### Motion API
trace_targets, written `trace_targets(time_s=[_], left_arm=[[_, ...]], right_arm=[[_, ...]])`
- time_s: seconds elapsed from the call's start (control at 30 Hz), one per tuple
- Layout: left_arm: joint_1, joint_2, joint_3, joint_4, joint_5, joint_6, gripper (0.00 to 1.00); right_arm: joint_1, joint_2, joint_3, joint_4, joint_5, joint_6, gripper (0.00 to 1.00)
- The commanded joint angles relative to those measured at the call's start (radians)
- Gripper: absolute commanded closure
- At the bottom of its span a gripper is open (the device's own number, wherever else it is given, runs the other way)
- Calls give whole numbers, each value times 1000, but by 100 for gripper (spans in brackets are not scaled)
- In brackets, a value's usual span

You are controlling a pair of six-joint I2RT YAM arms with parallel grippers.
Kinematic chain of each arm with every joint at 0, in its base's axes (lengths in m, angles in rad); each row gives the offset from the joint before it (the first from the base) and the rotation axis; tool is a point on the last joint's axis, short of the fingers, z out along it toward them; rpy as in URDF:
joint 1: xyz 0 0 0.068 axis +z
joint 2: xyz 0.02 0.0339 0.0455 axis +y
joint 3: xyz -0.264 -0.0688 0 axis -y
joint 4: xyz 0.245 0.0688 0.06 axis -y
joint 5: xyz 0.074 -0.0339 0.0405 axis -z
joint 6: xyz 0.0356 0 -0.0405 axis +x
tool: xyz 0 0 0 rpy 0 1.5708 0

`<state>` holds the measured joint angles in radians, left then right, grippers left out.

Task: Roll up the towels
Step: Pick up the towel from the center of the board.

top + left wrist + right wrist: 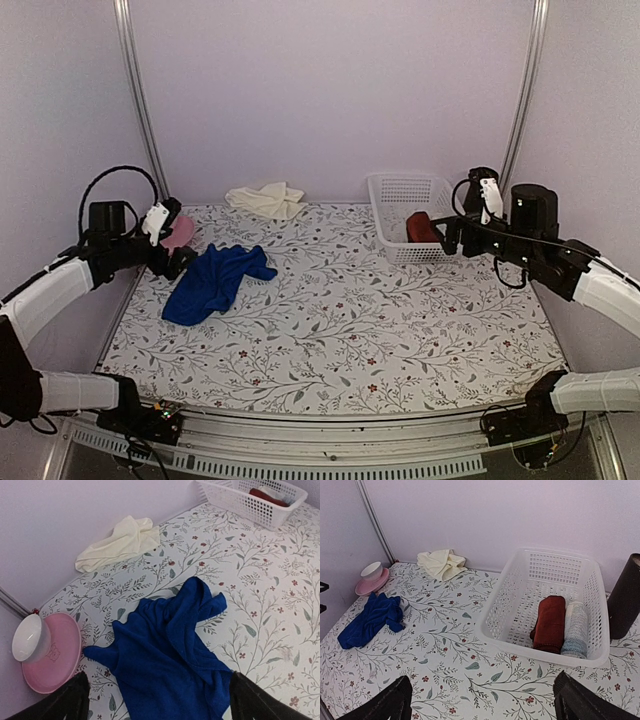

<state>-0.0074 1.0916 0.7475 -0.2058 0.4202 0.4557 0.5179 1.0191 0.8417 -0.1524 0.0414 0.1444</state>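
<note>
The royal blue towel (215, 280) lies crumpled on the left of the flowered table (400, 330). In the left wrist view it (165, 665) fills the space below my left gripper (160, 705), whose jaws stand wide open above it without touching. The cream towel (265, 200) lies bunched against the back wall, and shows in both wrist views (120, 542) (440, 564). My left gripper (178, 238) hovers at the table's left edge. At the right, my right gripper (455, 215) (482, 705) is open and empty over bare table beside the basket.
A white plastic basket (400, 190) (540, 652) at the back right holds a dark red roll (551, 622) and a pale roll (574, 630). A pink plate (60, 665) with a white bowl (30, 637) sits in the back left corner. Walls close three sides.
</note>
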Motion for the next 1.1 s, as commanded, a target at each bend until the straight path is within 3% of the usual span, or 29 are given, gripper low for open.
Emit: trace_targets(time_s=[0.0, 0.23, 0.37, 0.53, 0.97, 1.07], left_arm=[[-67, 47, 19, -83, 73, 111, 3], [-216, 60, -36, -157, -8, 242, 3], [-243, 30, -134, -113, -13, 287, 6], [-254, 80, -246, 38, -113, 318, 20], [-256, 230, -300, 237, -291, 261, 56], [-257, 243, -304, 260, -287, 250, 73]], right_arm=[[26, -1, -20, 48, -36, 52, 1], [235, 145, -14, 100, 78, 51, 1], [297, 223, -2, 122, 48, 56, 1], [340, 279, 27, 135, 33, 58, 1], [376, 395, 94, 121, 68, 12, 1], [381, 415, 97, 121, 83, -8, 1]])
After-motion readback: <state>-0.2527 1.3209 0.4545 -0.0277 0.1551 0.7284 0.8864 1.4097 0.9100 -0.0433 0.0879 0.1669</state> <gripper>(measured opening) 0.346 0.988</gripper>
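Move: The blue towel's middle lies about 6 cm ahead of the left hand, 4 cm to its right and 18 cm below. The pink plate is some 24 cm ahead and 11 cm to the left of that hand, and the white cloth about 35 cm ahead and 14 cm to its right. From the right hand the towel is about 50 cm to the left, 8 cm ahead and 26 cm lower, with the white basket some 28 cm ahead and 2 cm left. The left hand drops about 17 cm to the blue towel's near right-hand edge, first swinging some 7 cm right and back, then coming a little left and forward again low down, its left side rolling up some 20 degrees while the wide-open fingers close to about a third, around a fold of that edge. The right hand, still wide open and empty, swings about 15 cm left and sinks 9 cm, away from the basket towards the towel's side, turning some 20 degrees counter-clockwise. ##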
